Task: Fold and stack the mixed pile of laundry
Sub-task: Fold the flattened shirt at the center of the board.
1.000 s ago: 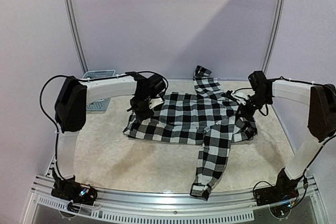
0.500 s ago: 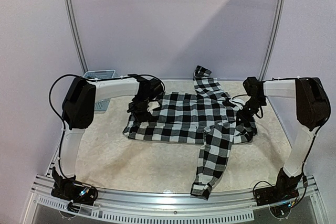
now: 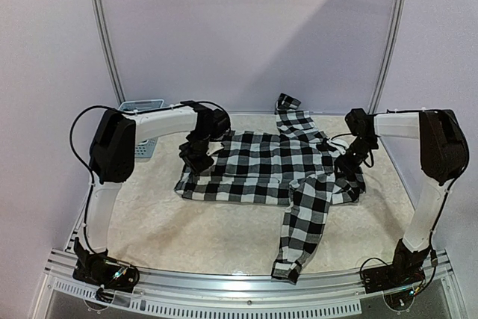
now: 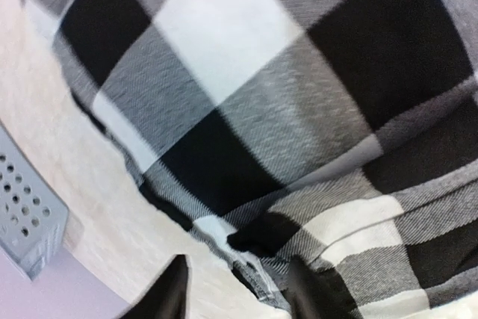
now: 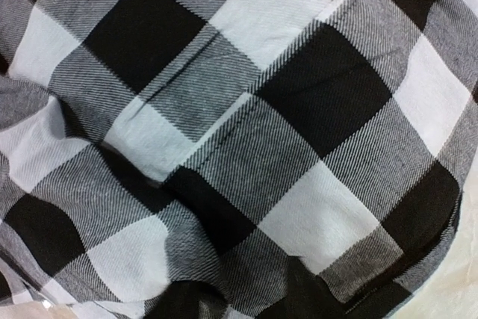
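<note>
The black-and-white checked shirt (image 3: pixel 261 166) lies spread across the middle of the table, one sleeve (image 3: pixel 299 237) reaching to the front edge. My left gripper (image 3: pixel 198 156) hangs low over the shirt's left edge. In the left wrist view its fingers (image 4: pixel 176 289) stand apart, with the shirt's hem (image 4: pixel 254 270) and bare table between them. My right gripper (image 3: pixel 349 160) is down on the shirt's right side. In the right wrist view the checked cloth (image 5: pixel 246 110) fills the frame, and its dark fingertips (image 5: pixel 310 293) stand apart on the cloth.
A light blue plastic lattice basket (image 3: pixel 142 128) stands at the back left behind the left arm, its corner (image 4: pixel 26 222) close to the left gripper. Metal posts and pale walls close in the back and sides. The table (image 3: pixel 187 229) is beige.
Both grippers have gone from shut to open, letting go of the shirt's edges. The left gripper has shifted slightly back and left. The shirt lies flatter at both sides.
</note>
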Tool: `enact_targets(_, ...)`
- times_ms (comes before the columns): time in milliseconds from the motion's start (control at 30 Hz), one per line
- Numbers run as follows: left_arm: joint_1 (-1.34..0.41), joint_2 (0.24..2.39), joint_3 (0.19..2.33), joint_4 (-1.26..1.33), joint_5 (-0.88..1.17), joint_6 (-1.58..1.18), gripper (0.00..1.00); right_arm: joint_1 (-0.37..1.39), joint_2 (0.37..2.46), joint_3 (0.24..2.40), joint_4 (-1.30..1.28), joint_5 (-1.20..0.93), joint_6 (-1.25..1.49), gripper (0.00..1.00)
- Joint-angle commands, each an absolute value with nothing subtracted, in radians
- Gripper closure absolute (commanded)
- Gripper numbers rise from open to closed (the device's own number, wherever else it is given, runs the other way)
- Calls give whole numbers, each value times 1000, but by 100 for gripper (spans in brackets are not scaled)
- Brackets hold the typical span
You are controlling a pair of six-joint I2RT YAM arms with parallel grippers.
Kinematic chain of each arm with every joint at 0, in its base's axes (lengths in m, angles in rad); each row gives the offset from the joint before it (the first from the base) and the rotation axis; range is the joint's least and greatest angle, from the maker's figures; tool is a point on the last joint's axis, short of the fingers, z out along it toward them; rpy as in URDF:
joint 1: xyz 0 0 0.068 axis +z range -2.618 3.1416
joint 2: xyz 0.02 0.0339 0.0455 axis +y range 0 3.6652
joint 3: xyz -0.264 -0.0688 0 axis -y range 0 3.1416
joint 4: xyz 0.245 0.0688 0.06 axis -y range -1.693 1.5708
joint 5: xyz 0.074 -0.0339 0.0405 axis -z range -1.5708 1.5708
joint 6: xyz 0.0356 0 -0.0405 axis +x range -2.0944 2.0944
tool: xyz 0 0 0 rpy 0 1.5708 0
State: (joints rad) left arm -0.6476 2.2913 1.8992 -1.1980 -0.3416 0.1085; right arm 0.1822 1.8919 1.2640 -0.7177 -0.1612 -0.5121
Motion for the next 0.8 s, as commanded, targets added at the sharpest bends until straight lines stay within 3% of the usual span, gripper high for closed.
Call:
enact_targets(0, -643, 2202, 1927, -1268, -409, 43, 47, 172, 1786, 1288, -772, -109, -488, 51)
enact_targets(100, -673, 2087, 1899, -1239, -402, 28, 42, 168, 1691, 1300, -854, -102, -490, 43)
enact_targets(333, -842, 1777, 1625, -933, -257, -26, 30, 207, 1470, 1172, -980, -356, -630, 42)
enact_targets(567, -886, 1701, 1388, -713, -105, -244, 27, 637, 1232, 881, -959, -350, -835, 39)
enact_targets(767, -884, 1748, 1333, -658, -179, -251, 27, 898, 1197, 888, -958, -364, -842, 38)
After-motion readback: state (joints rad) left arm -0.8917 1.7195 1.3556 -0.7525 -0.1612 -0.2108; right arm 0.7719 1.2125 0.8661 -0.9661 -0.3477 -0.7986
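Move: The right hand heads for the near sleeve, whose middle lies about 19 cm back and 17 cm to its left; the cuff is some 32 cm back and 23 cm left, and the shirt's right edge 3 cm back and 6 cm right. From the left hand, the middle of the left stretch of the shirt's near folded edge is about 10 cm back and 9 cm right, the fold's left corner 7 cm back and 6 cm left. All this cloth lies only a couple of centimetres below the hands. Both grippers, already part open at the cloth they had laid down, spread wider and lift off it; the right rises about 12 cm, then sweeps some 25 cm back and 11 cm left towards the near sleeve while sinking partway, its wrist turning about 50 degrees counter-clockwise. The left climbs roughly 15 cm and swings back and to the right, its fingertips tilting rightwards some 30 degrees, then sinks again with fingers wide above the near folded edge, still clear of the cloth. ##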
